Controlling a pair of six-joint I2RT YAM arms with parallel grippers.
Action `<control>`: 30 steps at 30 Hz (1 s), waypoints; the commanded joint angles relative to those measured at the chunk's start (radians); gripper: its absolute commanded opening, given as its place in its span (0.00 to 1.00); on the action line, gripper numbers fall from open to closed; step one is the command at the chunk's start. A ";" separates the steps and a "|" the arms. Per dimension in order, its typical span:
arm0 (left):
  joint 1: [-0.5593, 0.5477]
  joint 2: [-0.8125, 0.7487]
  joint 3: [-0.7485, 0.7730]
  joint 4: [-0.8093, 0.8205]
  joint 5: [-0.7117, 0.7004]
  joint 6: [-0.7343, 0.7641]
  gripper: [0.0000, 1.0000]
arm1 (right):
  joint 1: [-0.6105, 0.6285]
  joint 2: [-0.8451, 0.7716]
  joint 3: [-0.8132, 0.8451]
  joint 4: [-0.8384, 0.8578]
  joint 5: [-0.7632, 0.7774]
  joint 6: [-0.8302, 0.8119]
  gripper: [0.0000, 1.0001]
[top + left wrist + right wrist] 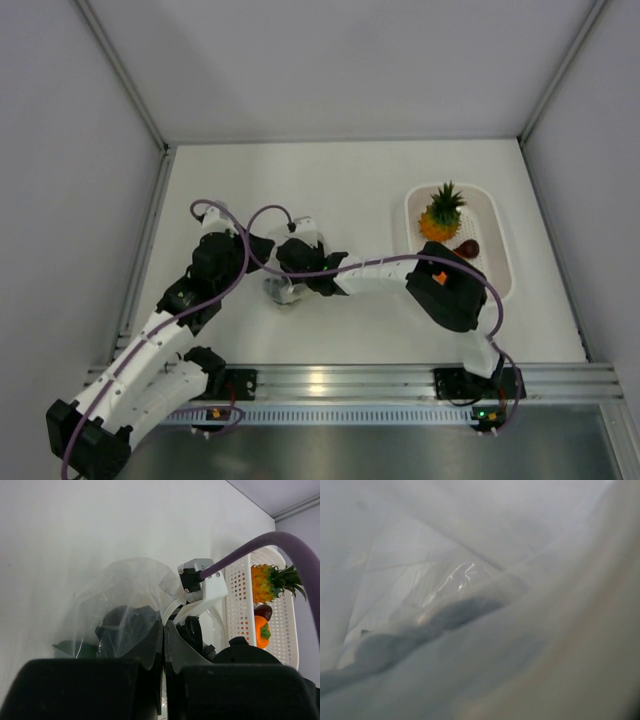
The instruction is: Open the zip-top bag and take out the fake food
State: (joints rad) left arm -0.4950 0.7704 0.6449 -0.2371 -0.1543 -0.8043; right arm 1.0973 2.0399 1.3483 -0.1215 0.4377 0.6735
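The clear zip-top bag (277, 294) is open around my right gripper, between the two arms. My left gripper (164, 630) is shut on an edge of the bag (131, 580); in the top view the left gripper (264, 264) sits just left of the bag. My right gripper (293, 283) reaches into the bag and shows only as a dark shape through the plastic (125, 630). The right wrist view shows only blurred plastic (470, 555). A dark green piece (70, 650) lies inside the bag. The pineapple (440, 214), a brown piece (468, 247) and an orange fruit (261, 632) lie in the basket.
The white perforated basket (499, 245) stands at the right, also seen in the left wrist view (235, 605). The right arm's forearm (385, 272) stretches across the table's middle. Purple cables loop over both arms. White walls close in the table on three sides.
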 commanded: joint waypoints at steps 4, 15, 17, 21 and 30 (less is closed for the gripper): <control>-0.002 0.001 0.009 0.033 -0.002 0.031 0.00 | 0.015 -0.159 -0.038 0.034 0.061 -0.049 0.46; -0.004 0.052 0.071 0.035 0.055 0.065 0.00 | 0.061 -0.346 -0.025 -0.039 0.090 -0.121 0.46; -0.004 0.047 0.078 0.041 0.073 0.076 0.00 | 0.064 -0.351 -0.002 -0.082 0.085 -0.146 0.47; -0.004 0.026 0.104 0.053 0.114 0.114 0.00 | 0.064 -0.334 0.080 -0.150 0.029 -0.210 0.46; -0.004 0.001 0.174 0.039 0.188 0.237 0.00 | 0.088 -0.332 0.172 -0.236 -0.036 -0.353 0.43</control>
State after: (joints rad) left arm -0.4927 0.7860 0.7620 -0.2390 -0.0360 -0.6270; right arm 1.1500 1.7313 1.4925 -0.3656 0.4458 0.3889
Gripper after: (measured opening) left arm 0.019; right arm 0.630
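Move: The dark round fake food is already between the right fingers, deep in the bag. The bag's held rim, where it is taken, lies some 17 cm above the right hand, about 2 cm to its left and 1 cm back. A green piece lies in the bag about 4 cm back and 4 cm to the left of that hand; the tray's centre is roughly 36 cm right and 5 cm ahead. From the left hand, pinching the rim, the dark food is about 17 cm below, 2 cm ahead and 2 cm right. The dark food, still pinched, is drawn up through the bag by the right hand, some 17 cm almost straight up towards the rim beside the left fingers, easing back about 2 cm while the fingers tip up and swing counter-clockwise, each about 10 degrees. The left hand keeps its hold on the rim, dips a centimetre, then rises to end some 5 cm higher and a little to the right. ##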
